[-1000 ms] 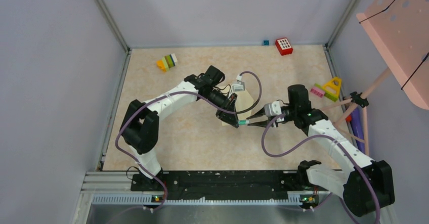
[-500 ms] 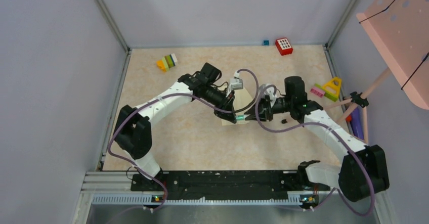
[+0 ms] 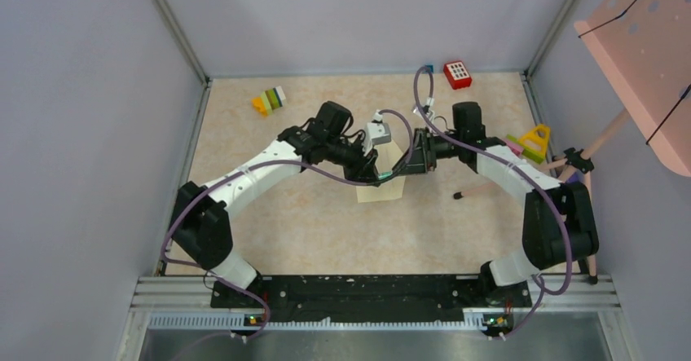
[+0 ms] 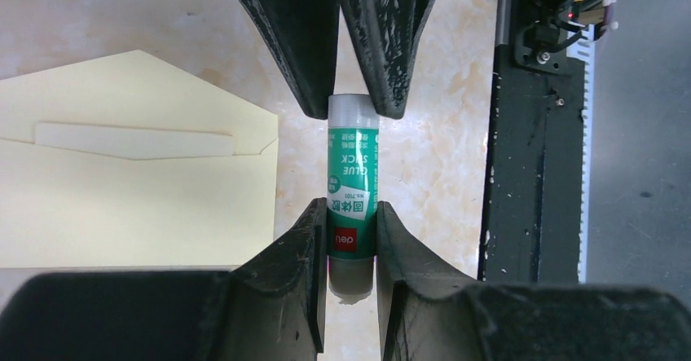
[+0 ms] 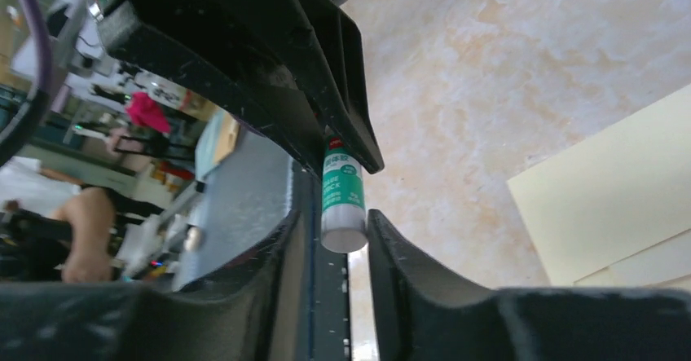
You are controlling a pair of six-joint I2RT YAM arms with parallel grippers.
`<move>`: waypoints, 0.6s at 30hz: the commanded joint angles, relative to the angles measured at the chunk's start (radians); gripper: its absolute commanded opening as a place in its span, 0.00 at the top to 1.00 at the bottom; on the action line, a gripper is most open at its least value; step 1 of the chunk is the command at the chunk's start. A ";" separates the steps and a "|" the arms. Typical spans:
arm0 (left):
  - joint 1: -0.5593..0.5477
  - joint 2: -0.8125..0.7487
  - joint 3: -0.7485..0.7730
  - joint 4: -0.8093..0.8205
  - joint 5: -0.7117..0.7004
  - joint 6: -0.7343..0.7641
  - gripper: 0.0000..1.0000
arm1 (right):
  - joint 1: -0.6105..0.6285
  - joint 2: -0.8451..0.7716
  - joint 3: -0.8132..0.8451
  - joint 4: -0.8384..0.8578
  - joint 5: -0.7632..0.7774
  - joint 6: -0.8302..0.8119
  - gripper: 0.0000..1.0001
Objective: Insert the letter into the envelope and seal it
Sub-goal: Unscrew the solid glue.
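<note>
The pale cream-yellow envelope (image 3: 381, 190) (image 4: 138, 190) (image 5: 619, 198) lies flat mid-table with its pointed flap open. A paler strip (image 4: 134, 141) shows along its mouth. The letter is hidden. High above the table, beside the envelope, a green glue stick (image 4: 352, 178) (image 5: 342, 186) is held between both arms. My left gripper (image 3: 380, 178) (image 4: 352, 218) is shut on its green body. My right gripper (image 3: 404, 169) (image 5: 342, 224) (image 4: 352, 108) meets it tip to tip, and its fingers are loosely at both sides of the whitish cap end.
Toy bricks (image 3: 269, 100) lie at the back left, and a red block (image 3: 457, 74) and small blue cube (image 3: 428, 68) at the back. A yellow triangle piece (image 3: 534, 141) and a thin stick (image 3: 481, 190) lie right. A pink perforated board (image 3: 644, 43) overhangs the right wall. The black rail (image 3: 350, 288) runs along the near edge.
My right arm has swung toward the back, bringing its gripper onto the glue stick's cap end. My left gripper kept hold of the stick and shifted slightly back.
</note>
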 commanded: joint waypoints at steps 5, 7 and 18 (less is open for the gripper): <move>-0.003 -0.019 -0.004 0.041 0.017 -0.009 0.92 | -0.017 -0.059 0.045 -0.007 -0.131 -0.045 0.48; -0.001 -0.012 -0.001 0.028 0.066 -0.013 0.92 | -0.017 -0.100 0.037 -0.090 -0.132 -0.232 0.44; 0.026 0.086 0.017 -0.009 0.403 -0.068 0.92 | -0.014 -0.339 -0.199 -0.038 -0.071 -0.782 0.30</move>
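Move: Between the right fingertips sits the glue stick's cap, practically at that hand's point. From the left hand, which already holds the green body, the cap lies about 5 cm to the right, roughly level and 1 cm ahead. The envelope lies on the table some 17 cm below both hands, its middle about 7 cm ahead of the left hand and 3 cm to its right. Spreading its fingers wide off the cap's sides, the right hand comes free and draws back about 5 cm, rising 2 to 3 cm and edging right, while it rolls some 35 degrees about its pointing direction, front side up, undoing its last twist. The left hand keeps its grip on the glue body, easing back about 3 cm and turning slightly. ##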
